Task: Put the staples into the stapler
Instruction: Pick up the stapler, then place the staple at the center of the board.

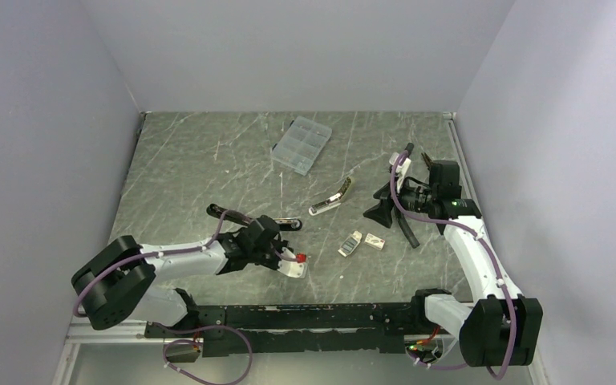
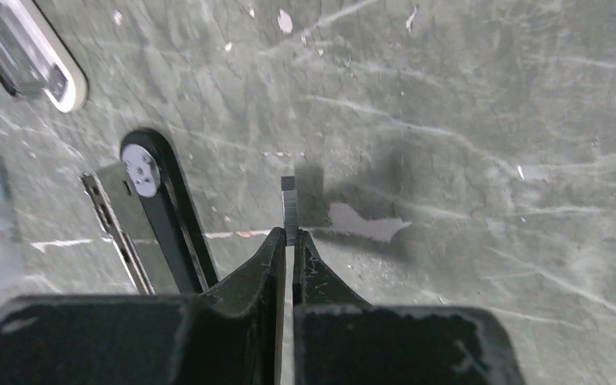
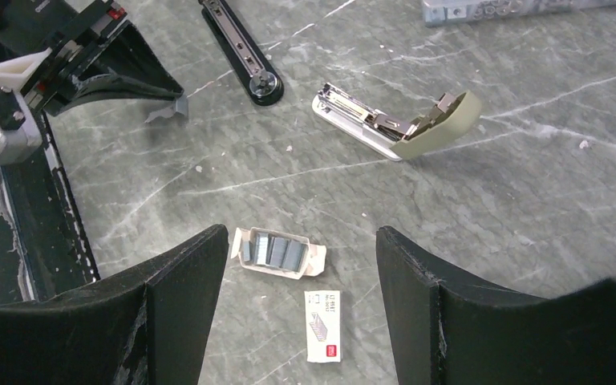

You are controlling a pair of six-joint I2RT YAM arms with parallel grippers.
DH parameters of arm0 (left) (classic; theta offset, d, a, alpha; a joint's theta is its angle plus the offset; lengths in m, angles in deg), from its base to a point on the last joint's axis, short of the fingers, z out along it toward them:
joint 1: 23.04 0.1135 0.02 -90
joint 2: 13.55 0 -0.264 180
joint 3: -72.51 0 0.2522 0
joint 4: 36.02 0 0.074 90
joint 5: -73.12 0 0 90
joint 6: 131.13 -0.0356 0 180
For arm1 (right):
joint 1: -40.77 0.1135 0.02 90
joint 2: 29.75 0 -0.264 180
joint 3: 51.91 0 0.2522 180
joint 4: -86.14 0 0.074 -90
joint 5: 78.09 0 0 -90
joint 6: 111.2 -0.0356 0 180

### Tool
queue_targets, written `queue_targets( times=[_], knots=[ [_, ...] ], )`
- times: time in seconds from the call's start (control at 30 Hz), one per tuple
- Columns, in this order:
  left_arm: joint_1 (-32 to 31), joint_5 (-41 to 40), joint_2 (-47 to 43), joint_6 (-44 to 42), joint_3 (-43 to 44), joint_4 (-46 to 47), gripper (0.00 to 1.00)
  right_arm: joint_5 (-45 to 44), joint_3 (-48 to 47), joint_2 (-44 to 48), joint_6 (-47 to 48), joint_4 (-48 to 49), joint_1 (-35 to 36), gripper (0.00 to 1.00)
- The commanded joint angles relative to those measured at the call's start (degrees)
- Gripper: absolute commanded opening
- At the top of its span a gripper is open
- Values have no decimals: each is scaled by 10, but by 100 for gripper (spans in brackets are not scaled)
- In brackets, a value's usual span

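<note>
My left gripper (image 2: 290,237) is shut on a short silvery strip of staples (image 2: 289,200), held just above the table. To its left lies a black stapler (image 2: 160,208), opened flat, with a thin metal rail beside it. From the right wrist view that strip (image 3: 178,108) pokes out of the left fingertips near the black stapler (image 3: 241,48). A cream stapler (image 3: 393,120) lies open with its metal channel showing. More staples (image 3: 277,250) sit in the open cardboard tray (image 1: 350,243). My right gripper (image 3: 302,233) hangs open and empty above the tray.
The white box sleeve (image 3: 323,325) with a red mark lies flat beside the tray. A clear compartment case (image 1: 301,144) stands at the back of the marble table (image 1: 208,160). Grey walls close in on the left, back and right.
</note>
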Motion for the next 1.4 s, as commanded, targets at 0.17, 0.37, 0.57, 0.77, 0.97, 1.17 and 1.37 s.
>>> queue_targets(
  times=[0.17, 0.37, 0.57, 0.77, 0.97, 1.17, 1.37],
  knots=[
    [-43, -56, 3, -37, -24, 93, 6, 2, -6, -2, 19, -2, -4, 71],
    [-64, -58, -6, -29, -35, 65, 13, 2, -6, -3, 20, -1, -4, 71],
    [-86, -58, -11, -14, -43, 37, 18, -1, -7, -7, 21, -2, -4, 72],
    [-94, -54, -24, -13, -46, 8, 26, -2, -6, -13, 21, -2, -4, 71],
    [-95, -57, -50, 6, -39, -24, 32, -10, -4, -4, 10, 8, -4, 72],
    [-50, -40, -80, 66, 7, -79, 35, -65, -6, 2, -27, 39, 57, 72],
    [95, 21, -80, 150, 83, -116, 42, -142, -15, -38, -46, 81, 183, 72]
  ],
)
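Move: The left fingers still pinch the small staple strip low over the table. Its landing spot is about 3 cm to their right, 1 cm back and 2 cm down; the white scrap lies 1 cm right and 2 cm back, and the opened black stapler's middle 8 cm ahead, 5 cm left. From the open right gripper, the olive stapler is roughly 9 cm ahead, 9 cm left and 16 cm below; the open staple box is 3 cm back, 4 cm left, the white box 2 cm straight back, both 17 cm down. Bring the left gripper about 1.5 cm right, ease its fingers open to let go of the staple strip beside the white scrap, and draw back some 3.5 cm. Then swing it quickly forward, up and a little left, fingers still opening. Hold the right gripper nearly still, then sweep it about 4 cm left towards the olive stapler, sinking slightly, fingers kept open. ##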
